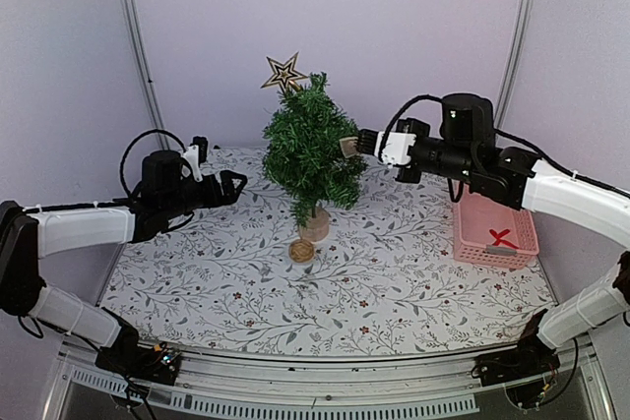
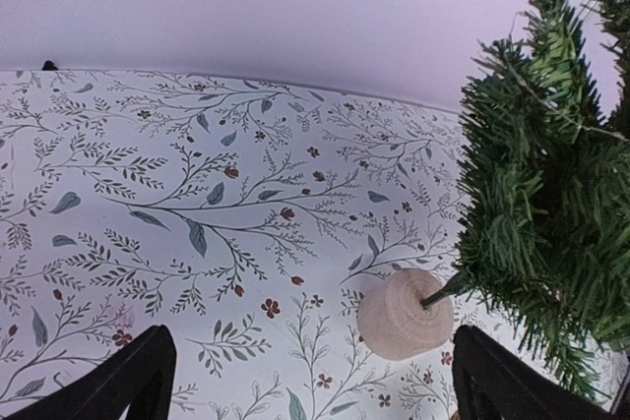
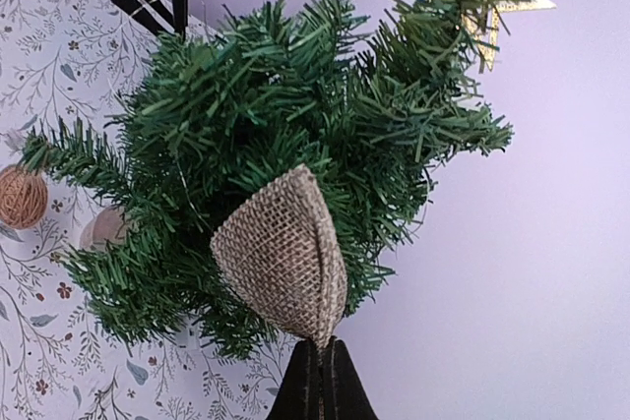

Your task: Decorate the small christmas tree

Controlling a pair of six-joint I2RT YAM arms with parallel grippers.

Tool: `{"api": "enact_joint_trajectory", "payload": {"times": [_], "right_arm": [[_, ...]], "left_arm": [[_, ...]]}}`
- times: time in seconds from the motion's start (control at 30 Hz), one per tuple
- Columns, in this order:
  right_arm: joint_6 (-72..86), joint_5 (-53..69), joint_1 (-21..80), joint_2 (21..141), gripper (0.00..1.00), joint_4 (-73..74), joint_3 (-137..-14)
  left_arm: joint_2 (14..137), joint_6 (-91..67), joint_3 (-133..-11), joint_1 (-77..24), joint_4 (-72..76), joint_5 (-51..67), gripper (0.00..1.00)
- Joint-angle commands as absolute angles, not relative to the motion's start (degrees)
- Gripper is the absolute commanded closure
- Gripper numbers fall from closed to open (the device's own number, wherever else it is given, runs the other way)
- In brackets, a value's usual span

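Note:
The small christmas tree (image 1: 310,150) stands on a round wooden base (image 1: 315,225) at the back middle of the table, with a gold star (image 1: 283,73) on its top. My right gripper (image 1: 360,144) is shut on a folded burlap ornament (image 3: 285,253), which presses against the branches (image 3: 266,125) on the tree's right side. The black fingers (image 3: 307,386) pinch the ornament's lower tip. My left gripper (image 1: 234,184) hovers open to the left of the tree, holding nothing. Its wrist view shows the wooden base (image 2: 404,314) just inside its right finger (image 2: 487,376).
A twine ball (image 1: 301,251) lies on the floral tablecloth just in front of the tree's base. A pink basket (image 1: 471,243) with a red item (image 1: 504,238) in it stands at the right, under the right arm. Lilac walls close the back.

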State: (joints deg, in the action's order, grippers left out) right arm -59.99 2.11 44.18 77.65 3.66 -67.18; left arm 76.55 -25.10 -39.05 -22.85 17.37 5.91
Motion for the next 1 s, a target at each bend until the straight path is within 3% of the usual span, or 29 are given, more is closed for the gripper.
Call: {"api": "enact_joint_trajectory", "payload": {"times": [0.0,0.97], "right_arm": [[-61.08,10.78,44.50,81.08,0.98,1.20,-69.03],[-58.30,10.71,43.60,93.82,0.95,-6.54,-70.91]], "left_arm": [[77.69,-24.79,-40.25,-22.49,19.16,6.53,0.01],[77.82,-24.62,-39.94,-22.49,19.59,5.90,0.01]]}}
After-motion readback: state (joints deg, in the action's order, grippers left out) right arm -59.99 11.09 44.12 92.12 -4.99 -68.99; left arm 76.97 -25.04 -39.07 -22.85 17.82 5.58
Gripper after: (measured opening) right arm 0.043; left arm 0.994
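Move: The right hand holds the burlap ornament on the tree's near right side, with the middle of the christmas tree some 12 cm ahead, 9 cm to its left and 9 cm below. The star is about 13 cm ahead, 15 cm left and 7 cm up; the twine ball lies on the table 6 cm ahead, 12 cm left and 29 cm down. From the idle left hand, the tree's middle is about 8 cm ahead, 18 cm right and 5 cm up. Keeping the burlap ornament pinched, the right hand comes down about 6.5 cm and left about 6 cm into the tree's near right-hand branches, the wrist swinging some 10 degrees counter-clockwise early on. After that quick first sweep it slows and also works forward 2 to 3 cm, easing almost to a stop with the fingers still shut, though their squeeze slackens at the end. ##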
